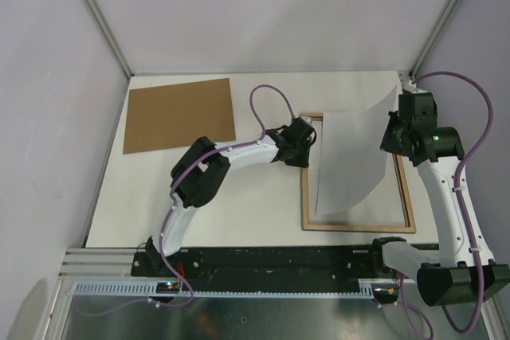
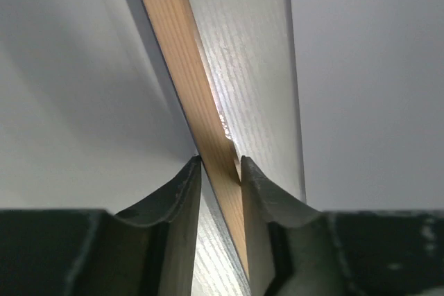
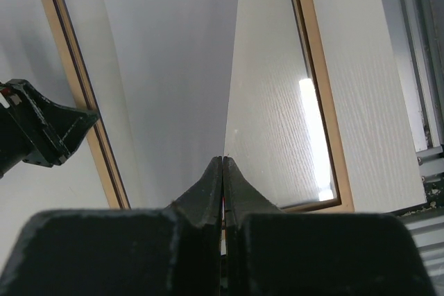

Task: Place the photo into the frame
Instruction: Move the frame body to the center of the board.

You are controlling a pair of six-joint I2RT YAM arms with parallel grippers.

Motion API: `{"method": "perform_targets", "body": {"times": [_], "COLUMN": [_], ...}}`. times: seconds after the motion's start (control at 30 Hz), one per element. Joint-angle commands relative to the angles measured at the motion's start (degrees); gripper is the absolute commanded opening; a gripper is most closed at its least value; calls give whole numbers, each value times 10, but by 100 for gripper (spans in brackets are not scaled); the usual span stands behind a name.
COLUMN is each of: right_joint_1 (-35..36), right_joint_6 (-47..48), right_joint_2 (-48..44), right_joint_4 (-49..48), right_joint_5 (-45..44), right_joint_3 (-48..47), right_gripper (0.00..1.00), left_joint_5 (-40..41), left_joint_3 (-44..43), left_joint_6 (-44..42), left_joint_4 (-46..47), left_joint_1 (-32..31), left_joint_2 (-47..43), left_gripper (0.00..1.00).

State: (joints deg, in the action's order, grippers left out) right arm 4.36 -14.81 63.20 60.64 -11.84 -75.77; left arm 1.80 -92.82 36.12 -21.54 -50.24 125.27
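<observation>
The frame [image 1: 358, 228] lies on the table right of centre, its light wood back facing up. The photo [image 1: 355, 157] shows only its plain white back. It hangs tilted over the frame, right edge raised, left edge inside the opening. My right gripper [image 1: 393, 137] is shut on the photo's right edge; in the right wrist view the sheet [image 3: 173, 67] runs out from the closed tips [image 3: 222, 159] over the frame [image 3: 319, 67]. My left gripper [image 1: 307, 142] sits at the frame's left rail near its top. In the left wrist view both fingertips [image 2: 220, 161] press the wooden rail [image 2: 187, 67].
A flat brown backing board [image 1: 179, 115] lies at the back left of the white table top [image 1: 239, 212]. Grey walls close in the table on three sides. A black rail with the arm bases [image 1: 279, 260] runs along the near edge.
</observation>
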Motion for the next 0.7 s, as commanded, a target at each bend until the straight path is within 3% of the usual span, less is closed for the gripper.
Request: {"method": "perform_targets", "body": {"times": [0.0,0.1,0.17,0.67], "right_joint_1": [-3,-1,4,151], "right_joint_6": [-4,-7,-12,-88], "right_joint_2": [-1,1,2,52], "right_joint_4": [-19,-27,-36,-149], "right_joint_5": [18,40,57,103], "right_joint_3": [4,11,20,64], "right_gripper": [0,0,0,0], "left_joint_5": [62,74,78,115], "left_joint_3": [-14,6,25,201], "left_joint_6": [-15,-10,-5,44], "left_joint_4": [-23,-25,-25,-24], "left_joint_1": [4,14,27,118], "left_joint_2": [3,-9,-24,-145], "left_gripper": [26,7,2,0]}}
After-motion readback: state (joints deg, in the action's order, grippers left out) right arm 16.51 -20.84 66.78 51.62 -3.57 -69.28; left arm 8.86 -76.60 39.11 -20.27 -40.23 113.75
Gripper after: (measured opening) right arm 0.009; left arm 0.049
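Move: The frame body's left bar is already between the left hand's parted fingertips, level with them and about 1 cm lower. From that hand, the photo, white side up, has its middle some 13 cm right and level fore and aft, about 6 cm higher. The brown board is about 37 cm left and 14 cm ahead. From the right hand, gripping the photo's edge high up, that left bar lies roughly 17 cm left, 6 cm ahead and 21 cm below. The frame's left bar is pinched as the left fingers close on it, then drawn left across the table, about 12 cm with a slight forward drift, the wrist turning some 15 degrees counter-clockwise. The right hand keeps its hold on the photo's edge and follows left about 9 cm, sinking around 4 cm and turning the same way, so the photo travels above the frame opening. ##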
